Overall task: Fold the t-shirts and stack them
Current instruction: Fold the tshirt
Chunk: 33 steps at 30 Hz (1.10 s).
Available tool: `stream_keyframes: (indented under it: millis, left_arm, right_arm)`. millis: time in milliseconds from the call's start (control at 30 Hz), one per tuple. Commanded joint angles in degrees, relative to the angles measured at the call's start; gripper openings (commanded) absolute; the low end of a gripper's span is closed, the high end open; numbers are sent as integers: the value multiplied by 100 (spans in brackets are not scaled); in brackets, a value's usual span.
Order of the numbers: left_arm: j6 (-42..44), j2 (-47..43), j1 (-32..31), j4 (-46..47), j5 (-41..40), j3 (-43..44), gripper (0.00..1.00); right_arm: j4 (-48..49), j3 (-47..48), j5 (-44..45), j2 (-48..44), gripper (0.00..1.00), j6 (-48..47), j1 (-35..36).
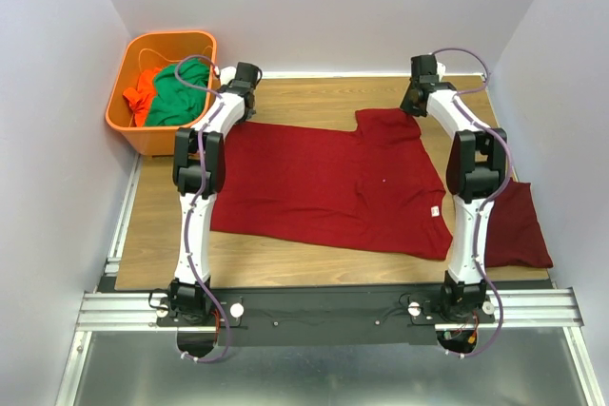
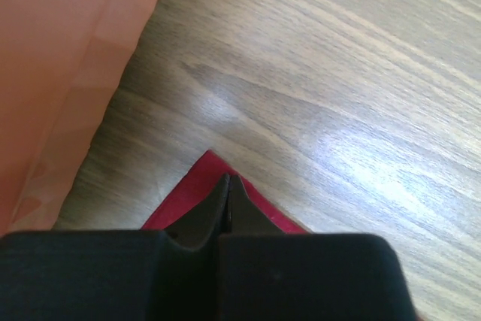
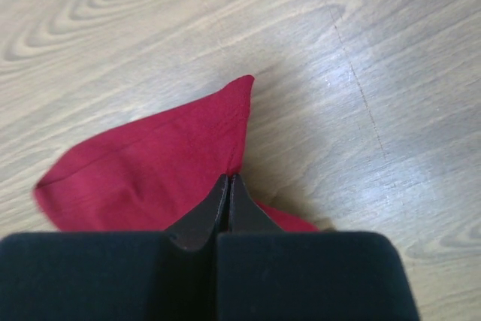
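Observation:
A maroon t-shirt (image 1: 324, 183) lies spread flat across the wooden table, a small white label (image 1: 433, 211) near its right side. My left gripper (image 1: 244, 102) is at the shirt's far left corner. In the left wrist view its jaws (image 2: 228, 186) are shut on that red corner (image 2: 197, 182). My right gripper (image 1: 415, 106) is at the far sleeve (image 1: 390, 125). Seen from the right wrist, it (image 3: 228, 184) is shut on the edge of the sleeve cloth (image 3: 150, 163), which rises in a fold. More maroon cloth (image 1: 516, 225) shows right of the right arm; whether it is a separate shirt I cannot tell.
An orange basket (image 1: 143, 135) stands at the far left corner, holding a green garment (image 1: 181, 97) and a bright orange one (image 1: 143, 90); its wall (image 2: 60, 58) is close beside the left gripper. White walls enclose the table on three sides. A metal rail (image 1: 324, 306) runs along the near edge.

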Motion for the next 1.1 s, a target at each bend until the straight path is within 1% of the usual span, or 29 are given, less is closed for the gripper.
stream_keyframes:
  millis: [0,367,600,633,667,733,767,867,1067]
  left_arm:
    - [-36,-364,33,279,155,-271,0]
    - [-106,-847,33,648,163,-650,0]
    - [-150,-734,33,605,295,-571,0]
    - [-202,-690,33,552,304,-492,10]
    - [-237,-637,25,499,304,-439,16]
    - [-290,-453,16,288,304,-238,28]
    - [-290,-391,7,227,304,-176,30]
    - [-343,-171,-11,16,260,0,33]
    - [-413,-57,-19,-72,278,-61,33]
  right_arm:
    - [-5,-99,-133,-387,2,58,53]
    - [170,-556,-203,-914,1,155,44]
    - [197,-653,-238,-985,1,173,44]
    - [197,-662,-238,-993,1,173,53]
    - [206,-653,-238,-993,1,173,53]
    - [215,-671,-247,-993,1,173,44]
    - [215,-662,-256,-993,1,181,53]
    - [232,-671,-282,-976,1,182,53]
    - [276,-714,-317,-932,1,164,44]
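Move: The left hand's shut fingers are right at the t-shirt's far-left corner, whose tip lies about 1 cm ahead and 1 cm to their left, level with them; the orange bin stands some 16 cm to that hand's left and 3 cm ahead, its middle about 7 cm higher. The right hand already holds the far-right corner off the table; from it the left corner lies roughly 42 cm left, level fore and aft and 4 cm lower, and the folded shirt some 24 cm right, 26 cm back and 4 cm lower. The left hand comes up about 3 cm from the shirt's far-left corner with its fingers shut on nothing, opens them to about a third, then sinks again some 2 cm over the same corner, having shifted about 1 cm to the right, fingers still open and pointing steeply down. Meanwhile the right hand keeps its pinch on the far-right corner, lifts it about 4 cm, draws back some 1.5 cm towards the base and then holds there. ##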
